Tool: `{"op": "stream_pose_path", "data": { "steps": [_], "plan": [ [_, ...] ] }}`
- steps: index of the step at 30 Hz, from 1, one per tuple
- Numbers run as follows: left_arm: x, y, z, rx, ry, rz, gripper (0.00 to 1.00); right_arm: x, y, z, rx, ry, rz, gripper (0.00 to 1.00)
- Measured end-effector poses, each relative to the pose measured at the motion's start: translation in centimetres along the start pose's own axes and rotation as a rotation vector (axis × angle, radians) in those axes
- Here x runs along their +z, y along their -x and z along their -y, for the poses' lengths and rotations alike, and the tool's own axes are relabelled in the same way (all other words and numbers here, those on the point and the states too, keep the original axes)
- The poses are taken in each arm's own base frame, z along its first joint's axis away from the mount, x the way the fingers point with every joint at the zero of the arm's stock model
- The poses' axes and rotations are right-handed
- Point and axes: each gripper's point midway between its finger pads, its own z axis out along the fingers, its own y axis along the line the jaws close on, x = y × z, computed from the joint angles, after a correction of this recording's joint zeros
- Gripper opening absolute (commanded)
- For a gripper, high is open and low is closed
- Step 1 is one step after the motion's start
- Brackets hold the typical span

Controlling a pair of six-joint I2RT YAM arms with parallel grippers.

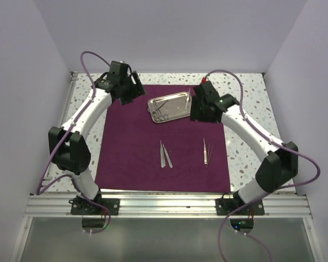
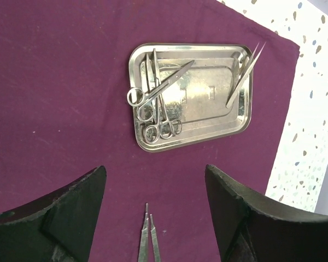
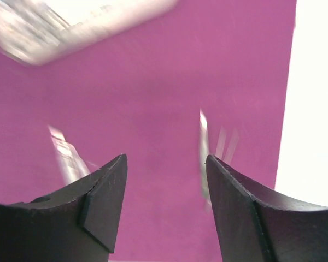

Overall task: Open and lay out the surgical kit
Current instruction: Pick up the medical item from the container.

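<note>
The maroon cloth wrap [image 1: 131, 158] lies spread flat on the table. At its far edge sits the steel tray [image 1: 177, 101], also in the left wrist view [image 2: 208, 101]. Ring-handled scissors and forceps [image 2: 156, 106] lie at one end of the tray. Tweezers [image 2: 245, 76] lean over the rim at the tray's other end. Two thin steel tools [image 1: 165, 154] lie mid-cloth, and more thin tools lie to their right. My left gripper [image 1: 134, 90] [image 2: 154, 169] hovers open left of the tray. Right of the tray, my right gripper [image 1: 198, 112] [image 3: 165, 158] is open and empty above bare cloth; its view is blurred.
Speckled white tabletop [image 1: 246, 93] borders the cloth at the back and both sides. White walls close in the workspace. An aluminium rail [image 1: 164, 204] runs along the near edge, where both arm bases are bolted.
</note>
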Motion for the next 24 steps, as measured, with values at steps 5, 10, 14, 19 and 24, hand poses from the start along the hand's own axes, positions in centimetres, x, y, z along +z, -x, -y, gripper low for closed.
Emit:
{"op": "stream_pose_path", "data": {
  "steps": [5,10,14,19,24],
  "plan": [
    [0.0,0.2,-0.2,0.019,0.009,0.009,0.76,-0.3,8.6,-4.8,-0.007,0.070,0.133,0.64],
    [-0.8,0.1,-0.4,0.021,0.010,0.019,0.77,6.2,12.9,-8.6,-0.026,0.051,0.135,0.64],
    [-2.2,-0.3,-0.7,0.022,0.004,0.029,0.77,12.1,13.5,-9.2,-0.033,0.003,0.081,0.64],
    [-3.8,-1.1,-1.5,0.026,0.002,0.036,0.78,16.2,13.8,-7.5,-0.006,-0.046,0.042,0.65],
    [-3.9,-1.1,-2.0,0.047,0.020,0.047,0.79,17.5,14.9,-5.2,0.041,-0.048,0.031,0.65]
  ]
}}
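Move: The tweezers, leaning on the right end of the tray, lie about 25 cm ahead of the right hand, 3 cm to its left and 12 cm below. From that hand the tray's middle is some 20 cm ahead and 11 cm left, the scissors about 17 cm ahead and 17 cm left, and the laid-out scalpel 8 cm back and 4 cm right. From the left hand the tweezers lie roughly 12 cm ahead, 19 cm right, 16 cm below. Open right hand arcs up, then down, some 22 cm forward towards the tweezers; left backs off 4 cm. ##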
